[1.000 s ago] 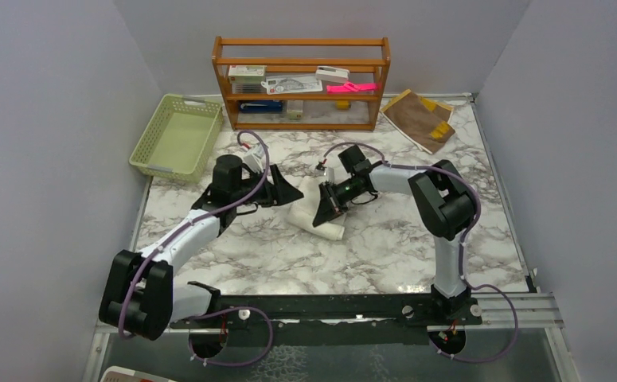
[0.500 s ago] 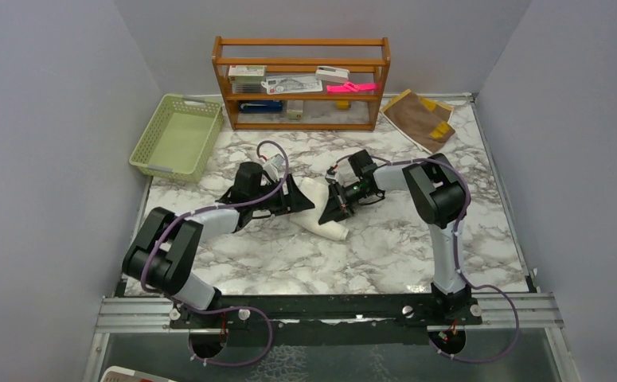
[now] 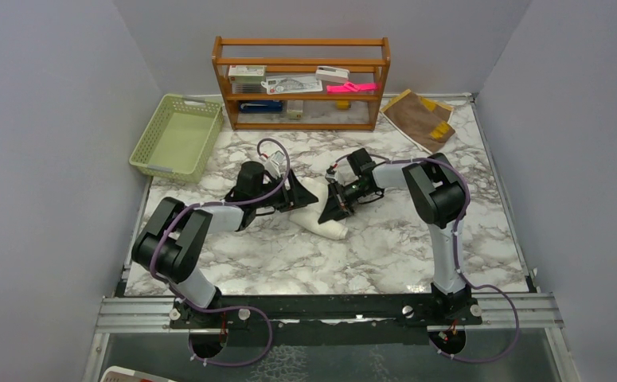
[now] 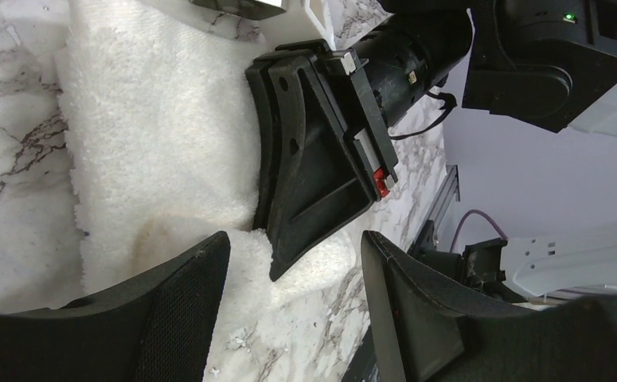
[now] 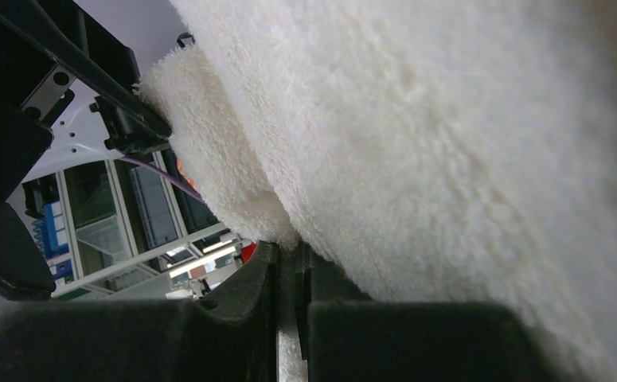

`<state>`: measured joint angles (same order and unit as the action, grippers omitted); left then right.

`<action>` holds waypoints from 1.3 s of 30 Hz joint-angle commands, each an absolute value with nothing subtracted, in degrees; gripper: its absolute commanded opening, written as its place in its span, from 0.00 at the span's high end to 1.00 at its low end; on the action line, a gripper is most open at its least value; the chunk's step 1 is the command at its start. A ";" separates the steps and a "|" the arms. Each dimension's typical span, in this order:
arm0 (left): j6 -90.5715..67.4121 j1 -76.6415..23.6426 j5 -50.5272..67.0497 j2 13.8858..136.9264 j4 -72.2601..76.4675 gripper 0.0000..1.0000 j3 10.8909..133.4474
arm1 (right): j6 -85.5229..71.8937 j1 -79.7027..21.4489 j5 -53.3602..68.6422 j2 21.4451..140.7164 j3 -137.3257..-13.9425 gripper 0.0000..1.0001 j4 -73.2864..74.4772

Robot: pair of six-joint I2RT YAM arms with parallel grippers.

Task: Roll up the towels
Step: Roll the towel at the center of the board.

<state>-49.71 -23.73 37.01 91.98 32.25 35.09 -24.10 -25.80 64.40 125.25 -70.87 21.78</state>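
The cream-white towel (image 3: 318, 213) lies partly rolled mid-table between my two grippers; its nap fills the left wrist view (image 4: 154, 135) and the right wrist view (image 5: 448, 135). My left gripper (image 3: 298, 194) is open at the towel's left side, its fingers hovering over the towel with nothing between them. My right gripper (image 3: 328, 212) is shut, its tips (image 5: 289, 253) pinching the towel's folded edge; it shows black in the left wrist view (image 4: 313, 159). The brown towel with yellow trim (image 3: 418, 117) lies flat at the back right.
A green basket (image 3: 155, 151) stands at the back left. A wooden shelf (image 3: 301, 123) with small items stands at the back centre. Grey walls close in both sides. Bare marble lies in front of the towel.
My left arm has reached right and brought its open gripper over the white towel. The towel looks narrower and more rolled. The right gripper has shifted slightly and stays shut.
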 commanded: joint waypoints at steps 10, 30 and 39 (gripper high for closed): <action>-53.90 -24.72 42.40 87.59 35.50 0.35 33.39 | -21.93 -25.58 51.65 128.76 -71.18 0.99 24.31; -53.46 -24.62 32.76 110.39 49.44 0.38 25.50 | -13.94 -25.58 33.61 108.96 -65.32 0.00 19.91; -53.59 -24.08 32.74 108.85 49.17 0.38 23.67 | -10.22 -25.58 25.14 86.31 -50.20 0.01 0.99</action>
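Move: The roll along the towel's near edge has its middle about 6 cm back, 2 cm right and some 7 cm below the open left gripper. The right gripper is shut on that roll, whose middle lies about 2 cm back and 3 cm left of its finger pads at the same height. The flat part of the towel lies level with the left gripper, about 3 cm right and 8 cm below; from the right gripper it is 4 cm ahead and 3 cm left. Keep the right gripper shut on the towel roll while the open left gripper bobs up about 3 cm, down, slightly up and down again, ending some 5 cm lower and 2 cm back, near the table just behind the roll's left end. Late on, spread the right fingers wide to release the towel and draw that hand up, right and forward, rolling it some 45 degrees. ##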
